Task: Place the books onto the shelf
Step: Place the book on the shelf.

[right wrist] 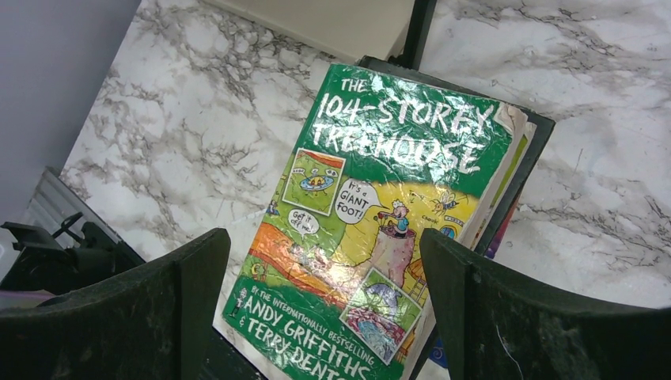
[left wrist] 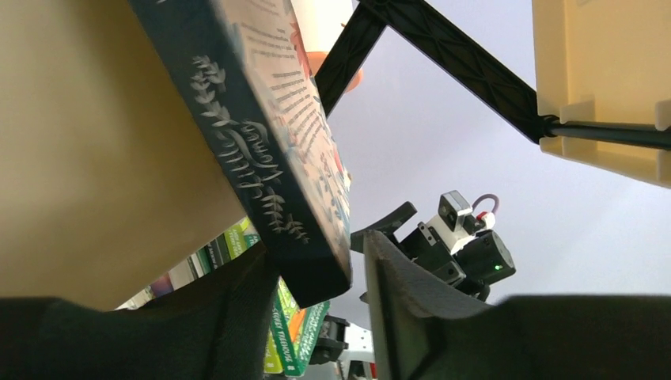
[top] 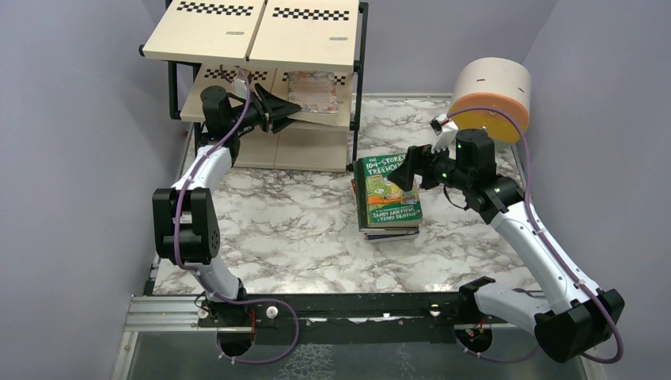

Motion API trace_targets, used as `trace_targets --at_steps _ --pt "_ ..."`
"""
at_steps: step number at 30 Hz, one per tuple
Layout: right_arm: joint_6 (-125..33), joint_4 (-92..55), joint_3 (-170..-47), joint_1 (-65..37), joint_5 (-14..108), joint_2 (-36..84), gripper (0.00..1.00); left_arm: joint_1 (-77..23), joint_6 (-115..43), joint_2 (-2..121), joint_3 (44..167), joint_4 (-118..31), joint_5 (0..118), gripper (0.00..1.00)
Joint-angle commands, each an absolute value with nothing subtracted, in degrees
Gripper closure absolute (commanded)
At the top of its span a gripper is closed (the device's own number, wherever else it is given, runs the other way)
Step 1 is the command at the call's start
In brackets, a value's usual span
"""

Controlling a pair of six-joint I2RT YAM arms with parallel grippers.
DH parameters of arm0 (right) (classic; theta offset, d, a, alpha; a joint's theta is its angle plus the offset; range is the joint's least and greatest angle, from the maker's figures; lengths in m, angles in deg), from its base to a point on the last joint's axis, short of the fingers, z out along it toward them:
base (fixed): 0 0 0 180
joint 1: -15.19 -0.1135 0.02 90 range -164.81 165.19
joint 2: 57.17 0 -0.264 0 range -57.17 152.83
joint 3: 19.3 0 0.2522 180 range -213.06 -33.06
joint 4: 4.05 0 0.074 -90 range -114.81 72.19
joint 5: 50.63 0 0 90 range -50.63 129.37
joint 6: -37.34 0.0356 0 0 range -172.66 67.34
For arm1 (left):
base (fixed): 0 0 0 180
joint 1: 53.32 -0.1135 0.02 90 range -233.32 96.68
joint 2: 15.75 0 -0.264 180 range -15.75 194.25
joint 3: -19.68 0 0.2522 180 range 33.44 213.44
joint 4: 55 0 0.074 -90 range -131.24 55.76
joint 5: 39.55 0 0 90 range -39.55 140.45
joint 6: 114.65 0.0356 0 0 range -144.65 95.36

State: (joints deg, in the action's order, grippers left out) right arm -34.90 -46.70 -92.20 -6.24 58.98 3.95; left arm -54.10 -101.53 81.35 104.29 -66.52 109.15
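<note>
The shelf point(top: 253, 32) stands at the back left. A pink floral book point(top: 315, 91) lies on its middle board, and my left gripper point(top: 289, 107) is at that book's near edge. In the left wrist view the dark-spined book point(left wrist: 277, 158) rests against the shelf board point(left wrist: 79, 142) and my left finger, and a gap shows between it and the other finger; the gripper point(left wrist: 316, 253) is open. The other books sit in a stack point(top: 386, 196) on the table, with a green Treehouse book point(right wrist: 380, 214) on top. My right gripper point(right wrist: 324, 245) hovers open over it, touching nothing.
A round beige-and-orange drum point(top: 490, 95) stands at the back right, just behind my right arm. The shelf's black frame post point(top: 360, 79) is near the stack. Purple walls close in on both sides of the marble table point(top: 301, 229).
</note>
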Motion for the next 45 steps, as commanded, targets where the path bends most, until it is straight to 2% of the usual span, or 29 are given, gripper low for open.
trace_targets --at_steps 1,14,18,32,35,45 --pt "-34.4 -44.9 -91.3 -6.3 59.9 2.7 0.11 -54.8 -102.2 80.5 105.8 -70.7 110.7 0.60" --pt "-33.1 -42.3 -92.6 -6.3 59.5 3.7 0.11 -57.1 -101.8 77.2 99.4 -70.6 111.3 0.46" --pt "-31.4 -37.5 -92.8 -6.3 59.1 5.9 0.12 -57.7 -101.5 76.9 98.4 -70.6 111.6 0.45" --pt "-29.5 -20.3 -106.4 -6.5 58.4 26.1 0.14 -59.0 -100.2 76.6 96.3 -70.6 112.6 0.40" --pt "-29.1 -18.1 -110.1 -7.1 57.8 30.9 0.14 -59.2 -99.9 76.6 95.5 -70.6 112.8 0.37" --pt "-28.0 -13.5 -118.7 -9.4 56.7 41.9 0.16 -60.2 -99.1 76.2 93.3 -70.5 113.6 0.36"
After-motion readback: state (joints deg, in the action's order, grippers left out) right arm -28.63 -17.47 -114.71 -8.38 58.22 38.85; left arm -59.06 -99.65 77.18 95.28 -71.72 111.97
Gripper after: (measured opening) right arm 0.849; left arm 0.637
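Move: The book lies on the middle shelf with its spine corner between the left hand's barely parted fingers, its middle about 9 cm ahead and 6 cm right, roughly at hand height. The right shelf post is some 15 cm to that hand's right, straight level with it. From the right hand the book is about 24 cm ahead, 21 cm left and 6 cm higher; that same post stands 14 cm ahead and 11 cm left, and the book stack 4 cm ahead, 3 cm left and 16 cm below. The book is let go as the left fingers spread to roughly twice their gap around its spine corner and the hand eases about 3 cm left, 2 cm back and 2 cm down. After a pause the open right hand leaves the stack and swings some 17 cm forward and 9 cm left, rising 4 cm, its fingers tipping up a little, to come close beside the right shelf post, touching nothing visible. ##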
